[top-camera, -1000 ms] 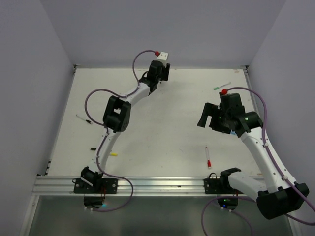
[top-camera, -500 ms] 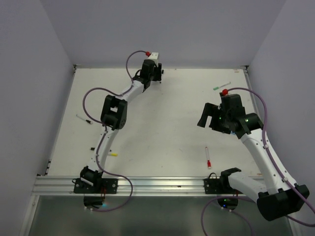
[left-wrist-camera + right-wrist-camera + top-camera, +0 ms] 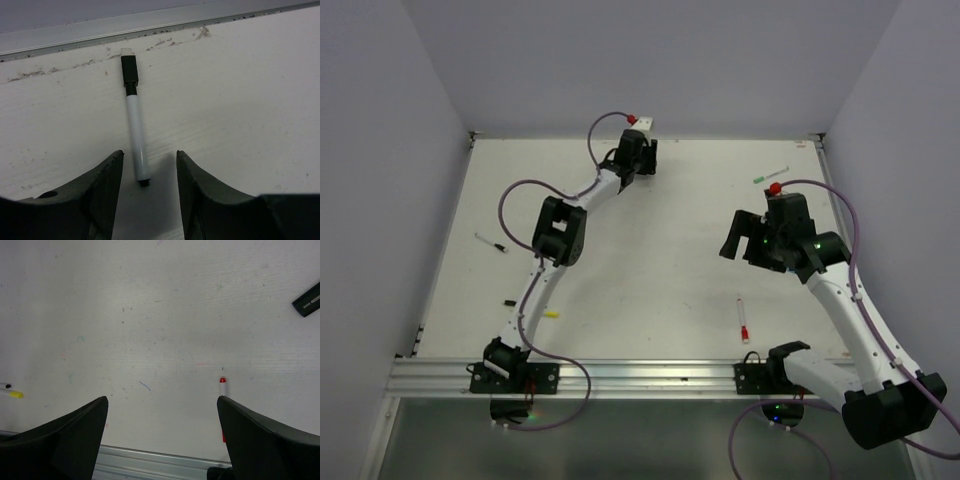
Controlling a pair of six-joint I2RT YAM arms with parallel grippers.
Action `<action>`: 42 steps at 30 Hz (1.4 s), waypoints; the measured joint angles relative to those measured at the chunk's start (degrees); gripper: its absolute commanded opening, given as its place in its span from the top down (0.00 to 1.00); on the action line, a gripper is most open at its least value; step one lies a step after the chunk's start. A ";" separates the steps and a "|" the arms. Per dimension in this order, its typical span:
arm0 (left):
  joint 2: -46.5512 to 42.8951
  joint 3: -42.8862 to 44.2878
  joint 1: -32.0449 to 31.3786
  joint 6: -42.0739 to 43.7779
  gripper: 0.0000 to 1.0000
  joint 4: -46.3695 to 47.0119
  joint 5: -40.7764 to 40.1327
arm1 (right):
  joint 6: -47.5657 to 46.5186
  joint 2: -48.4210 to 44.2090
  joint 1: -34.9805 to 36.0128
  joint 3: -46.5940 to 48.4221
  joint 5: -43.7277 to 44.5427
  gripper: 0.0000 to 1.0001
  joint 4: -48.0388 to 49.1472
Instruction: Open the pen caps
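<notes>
A white pen [image 3: 135, 131] with a black pen cap [image 3: 129, 70] lies close to the table's far rail. My left gripper [image 3: 149, 161] is open, one finger on each side of the pen's near end, touching neither side. In the top view the left gripper [image 3: 638, 156] sits at the far edge and hides that pen. My right gripper [image 3: 742, 240] hovers wide open over bare table at the right. A red-capped pen [image 3: 743, 320] lies near the front, and it shows as the red pen [image 3: 222, 385] beside the right finger. A yellow-capped pen and a black-capped pen [image 3: 509, 302] lie front left.
A green-capped pen [image 3: 771, 174] lies at the back right. A black-tipped pen [image 3: 490, 242] lies at the left edge. A black oblong piece with white print [image 3: 306, 300] lies at the right wrist view's upper right. The metal rail [image 3: 640, 372] bounds the front edge.
The left gripper swung a little left, then back right, along the far edge, and its jaws narrowed slightly. The right arm has stayed in place.
</notes>
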 measured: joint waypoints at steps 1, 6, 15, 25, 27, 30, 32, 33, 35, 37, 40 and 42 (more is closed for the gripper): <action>0.00 0.00 -0.07 -0.02 0.53 -0.09 -0.22 | 0.00 0.00 0.00 0.00 0.02 0.05 0.13; 0.00 0.11 -0.79 0.50 0.53 -0.83 -2.97 | 0.00 -0.02 0.00 0.00 0.02 0.05 0.46; 0.00 1.07 -1.46 1.88 0.61 -3.41 -6.80 | -0.02 -0.07 0.00 0.00 0.42 0.05 0.48; 0.00 1.79 -1.70 3.21 0.66 -5.29 -8.15 | -0.07 -0.22 0.00 0.61 0.50 0.04 0.37; 0.09 2.03 -1.73 3.61 0.68 -5.73 -8.24 | -0.07 -0.48 0.00 0.74 0.50 0.04 0.35; 0.09 2.05 -1.73 4.35 0.70 -5.79 -8.20 | -0.04 -0.98 0.00 0.79 0.52 0.04 0.33; 0.09 2.05 -1.77 4.61 0.71 -5.81 -8.20 | -0.04 -1.20 0.02 0.87 1.03 0.04 0.33; 0.09 2.05 -1.79 4.72 0.72 -5.81 -8.11 | -0.07 -1.33 0.00 0.90 1.44 0.04 0.31; 0.09 2.05 -1.81 5.05 0.73 -5.79 -7.80 | -0.07 -1.57 0.00 0.96 1.77 0.04 0.28; 0.09 2.05 -1.84 5.38 0.77 -5.77 -7.39 | -0.07 -1.70 0.00 1.22 1.97 0.04 0.24; 0.09 2.05 -1.84 5.68 0.84 -5.73 -7.06 | -0.07 -1.70 0.00 1.60 2.03 0.04 0.22; 0.09 2.03 -1.84 5.97 0.88 -5.68 -6.75 | -0.09 -1.70 0.00 1.62 2.16 0.04 0.20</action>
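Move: The black-capped pen lies almost straight ahead of the left hand on the table, its tail just between the half-open fingertips, its middle about 6 cm farther out and 1 cm lower, its cap towards the far edge. That edge runs some 15 cm ahead of the hand; the green-capped pen lies roughly 41 cm to the right and 2 cm back. From the right hand the black-capped pen is about 46 cm ahead, 18 cm left and 16 cm below. The left hand stays low over the tail end of the black-capped pen, easing about 1 cm back and a little to the left while it rolls some 10 degrees, its left side rising, to line the fingers up with the barrel. Meanwhile the fingers close slowly from about half open until they pinch the white barrel from both sides just short of its tail, as the open, empty right hand rises nearly 2 cm well away from it. ##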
